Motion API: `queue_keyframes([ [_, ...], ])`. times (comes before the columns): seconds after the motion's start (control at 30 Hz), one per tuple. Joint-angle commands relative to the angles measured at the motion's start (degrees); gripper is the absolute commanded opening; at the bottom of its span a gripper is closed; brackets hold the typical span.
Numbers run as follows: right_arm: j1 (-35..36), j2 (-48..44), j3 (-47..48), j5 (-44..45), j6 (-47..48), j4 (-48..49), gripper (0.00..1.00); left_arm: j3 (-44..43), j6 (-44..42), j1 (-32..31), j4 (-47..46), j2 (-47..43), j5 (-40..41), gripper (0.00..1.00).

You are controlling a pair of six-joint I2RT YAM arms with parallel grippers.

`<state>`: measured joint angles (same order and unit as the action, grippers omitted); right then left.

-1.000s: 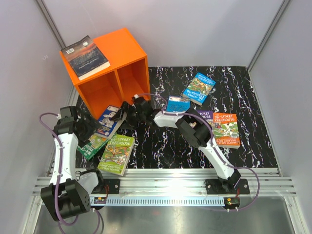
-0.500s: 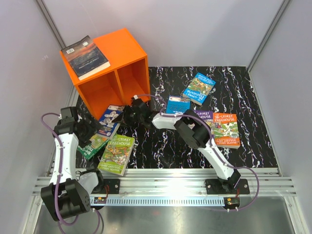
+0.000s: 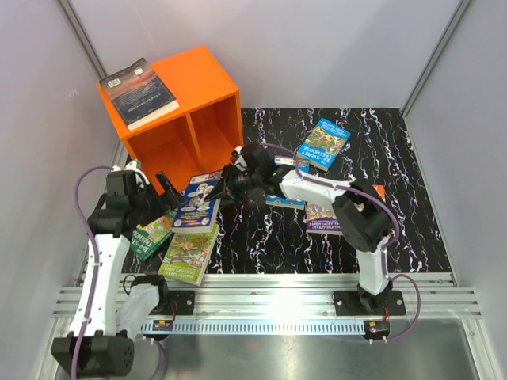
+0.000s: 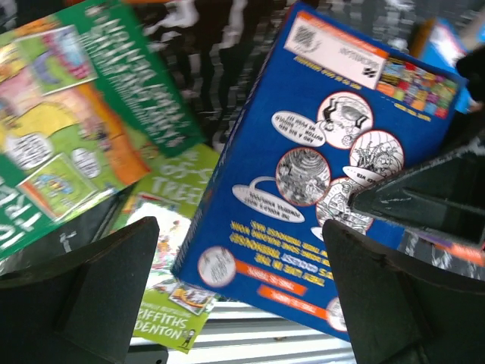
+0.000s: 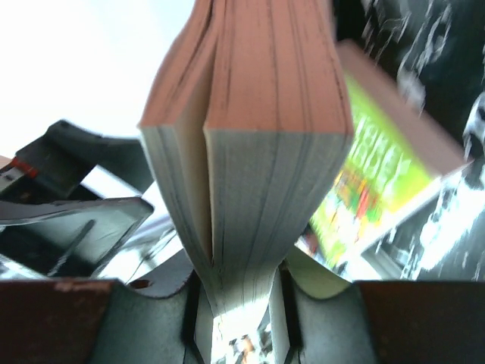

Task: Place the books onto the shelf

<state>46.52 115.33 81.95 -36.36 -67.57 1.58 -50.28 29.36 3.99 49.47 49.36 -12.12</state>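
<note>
The orange shelf [image 3: 207, 70] stands at the back left with a dark book [image 3: 139, 93] lying on its top. My right gripper [image 3: 230, 187] [image 5: 239, 303] is shut on the page edge of a blue book [image 3: 200, 203] [image 5: 250, 152] [image 4: 303, 167], which it holds tilted above the table in front of the shelf. Just left of that book, my left gripper [image 3: 161, 188] [image 4: 242, 296] is open, its fingers [image 4: 91, 296] on either side of the book's lower corner without touching it. Beneath lie a green book [image 3: 149, 236] [image 4: 68, 129] and a light-green book [image 3: 188, 252] [image 4: 170, 258].
More books lie on the black marbled table [image 3: 412, 142]: a blue one [image 3: 322, 144] at the back, a purple one [image 3: 322, 218] and another blue one [image 3: 279, 199] under my right arm. An orange corner [image 3: 379, 190] shows behind the right elbow. Grey walls close in both sides.
My right gripper, already at the blue book by the shelf, closed on its edge and raised it off the table. My left arm rose and moved in beside the book.
</note>
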Motion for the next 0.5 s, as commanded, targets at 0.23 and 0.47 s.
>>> queue_keyframes([
  [0.23,-8.64,-21.63,0.74,-17.16,4.72,-13.80,0.00,-5.35,-0.72,-8.73,-10.62,-11.22,-10.80,0.99],
  [0.47,-8.91,-26.64,-1.88,-21.12,-6.67,3.71,0.00,-5.09,6.83,-8.82,-17.47,-8.49,-20.83,0.99],
])
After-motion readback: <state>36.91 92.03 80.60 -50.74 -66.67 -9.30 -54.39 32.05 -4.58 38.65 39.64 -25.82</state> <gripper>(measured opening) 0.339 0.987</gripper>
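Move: The right gripper already holds the blue book by its right side; the book's middle is about 5 cm left, 2 cm back and 3 cm below that hand. For the open left gripper the same middle lies roughly 7 cm right, 1 cm ahead and 5 cm lower. Below the left hand by some 15 cm, the lime book is 8 cm back and 3 cm right, the green book 3 cm back and 10 cm left; the shelf's front is 14 cm ahead, 5 cm right. Keep the blue book pinched in the right gripper and lift it steeply, about 16 cm up and 9 cm to the right, away from the lime book. Take the wide-open left gripper up and right with it, some 11 cm up and 7 cm across, levelling its down-pointing fingers by roughly 25 degrees and swinging them clockwise, so they stay beside the book's left edge without closing. ##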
